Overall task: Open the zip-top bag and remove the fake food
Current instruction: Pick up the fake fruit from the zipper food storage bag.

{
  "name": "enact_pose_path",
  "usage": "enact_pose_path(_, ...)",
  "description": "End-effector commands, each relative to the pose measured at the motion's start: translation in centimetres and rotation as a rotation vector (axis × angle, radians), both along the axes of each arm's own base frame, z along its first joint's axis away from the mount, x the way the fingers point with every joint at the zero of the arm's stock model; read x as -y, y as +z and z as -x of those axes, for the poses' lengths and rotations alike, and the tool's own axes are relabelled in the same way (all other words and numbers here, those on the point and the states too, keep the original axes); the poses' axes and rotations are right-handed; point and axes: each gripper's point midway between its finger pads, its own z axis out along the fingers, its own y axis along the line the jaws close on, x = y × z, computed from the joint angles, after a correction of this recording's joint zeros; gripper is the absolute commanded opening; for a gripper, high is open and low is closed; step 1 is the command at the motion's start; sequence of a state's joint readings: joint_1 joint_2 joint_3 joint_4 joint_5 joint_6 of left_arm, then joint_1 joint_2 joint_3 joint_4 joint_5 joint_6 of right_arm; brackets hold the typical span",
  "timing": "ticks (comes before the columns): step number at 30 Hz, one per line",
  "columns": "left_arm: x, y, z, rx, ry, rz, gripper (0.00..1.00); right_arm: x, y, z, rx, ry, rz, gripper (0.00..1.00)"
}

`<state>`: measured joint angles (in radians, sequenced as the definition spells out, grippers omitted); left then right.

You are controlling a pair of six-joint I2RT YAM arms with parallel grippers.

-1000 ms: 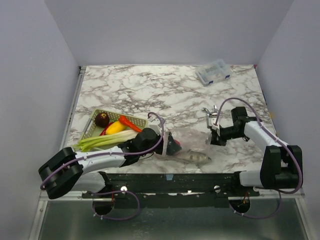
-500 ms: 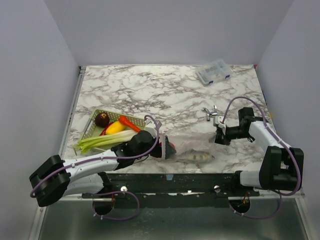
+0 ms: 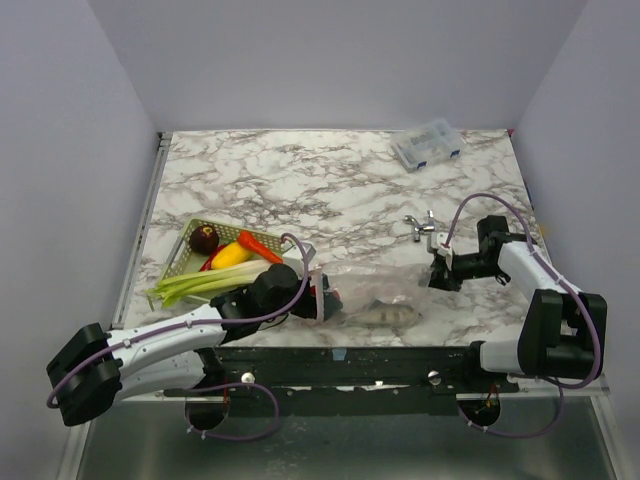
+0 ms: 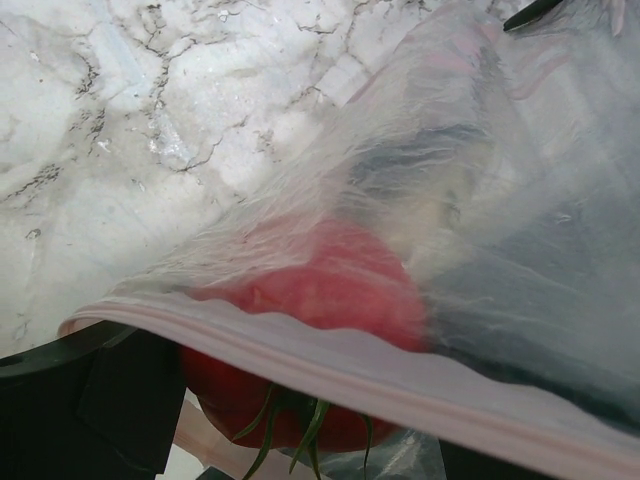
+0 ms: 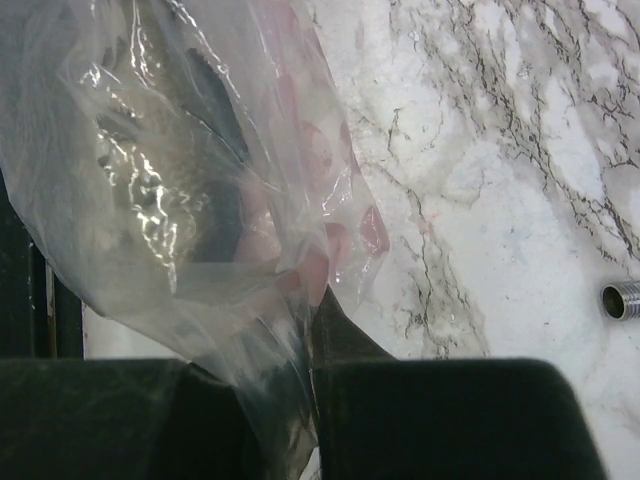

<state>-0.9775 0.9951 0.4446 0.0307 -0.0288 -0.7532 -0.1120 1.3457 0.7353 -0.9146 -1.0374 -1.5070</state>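
The zip-top bag (image 3: 385, 295) lies crumpled near the table's front edge, between my two grippers. My left gripper (image 3: 327, 300) is at its open mouth, jaws wide around a red round fruit (image 4: 300, 320) with a green stem; the pinkish zip strip (image 4: 330, 365) drapes across that fruit. My right gripper (image 3: 437, 276) pinches the far end of the bag (image 5: 200, 200), plastic bunched between its fingers (image 5: 420, 420). A grey fish-like piece (image 3: 386, 315) shows inside the bag. Other fake food sits in the green basket (image 3: 186, 248): maroon ball (image 3: 204, 238), yellow piece (image 3: 230, 254), carrot (image 3: 260, 246), green stalk (image 3: 205, 285).
A clear compartment box (image 3: 428, 145) stands at the back right. A small metal fitting (image 3: 420, 227) lies just beyond my right gripper and shows also as a metal fitting (image 5: 620, 300) in the right wrist view. The black table rail runs along the front edge.
My left gripper has drawn back to the left with the red fruit, toward the bag's mouth. My right gripper shifted slightly right, stretching the bag, and has since held still.
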Motion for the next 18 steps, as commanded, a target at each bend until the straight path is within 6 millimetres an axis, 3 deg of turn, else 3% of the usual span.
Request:
enact_pose_path(1, -0.1, 0.6, -0.1, 0.027, -0.004, 0.011, 0.04, 0.3, 0.2, -0.2, 0.015, 0.009, 0.005, 0.22)
enact_pose_path(5, 0.4, 0.8, 0.1, 0.022, -0.026, 0.03, 0.04, -0.8, 2.5, 0.9, 0.041, 0.065, -0.081, 0.64)
enact_pose_path(7, 0.4, 0.8, 0.0, 0.021, -0.03, 0.023, 0.04, -1.1, 3.6, 1.6, 0.046, 0.089, -0.107, 0.77)
enact_pose_path(11, 0.4, 0.6, 0.0, 0.019, -0.035, 0.002, 0.04, -1.1, 4.8, 1.8, 0.076, 0.097, -0.097, 0.9)
enact_pose_path(18, 0.9, 0.6, 0.2, 0.008, -0.067, -0.011, 0.04, -0.7, 7.2, 0.5, 0.123, 0.042, -0.064, 1.0)
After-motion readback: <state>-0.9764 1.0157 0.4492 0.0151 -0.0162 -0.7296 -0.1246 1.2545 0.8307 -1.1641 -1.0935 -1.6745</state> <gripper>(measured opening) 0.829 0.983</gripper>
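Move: The closed end of the zip-top bag is pinched in the right hand. From there the fish inside the bag lies about 12 cm left, 8 cm back and 3 cm lower; the metal faucet stands some 13 cm ahead, 3 cm left and 3 cm lower. For the left hand, that bag end is roughly 28 cm right, 5 cm ahead and 3 cm lower. The right fingers open wide, letting go of the bag's closed end, and rise about 4.5 cm above it. ##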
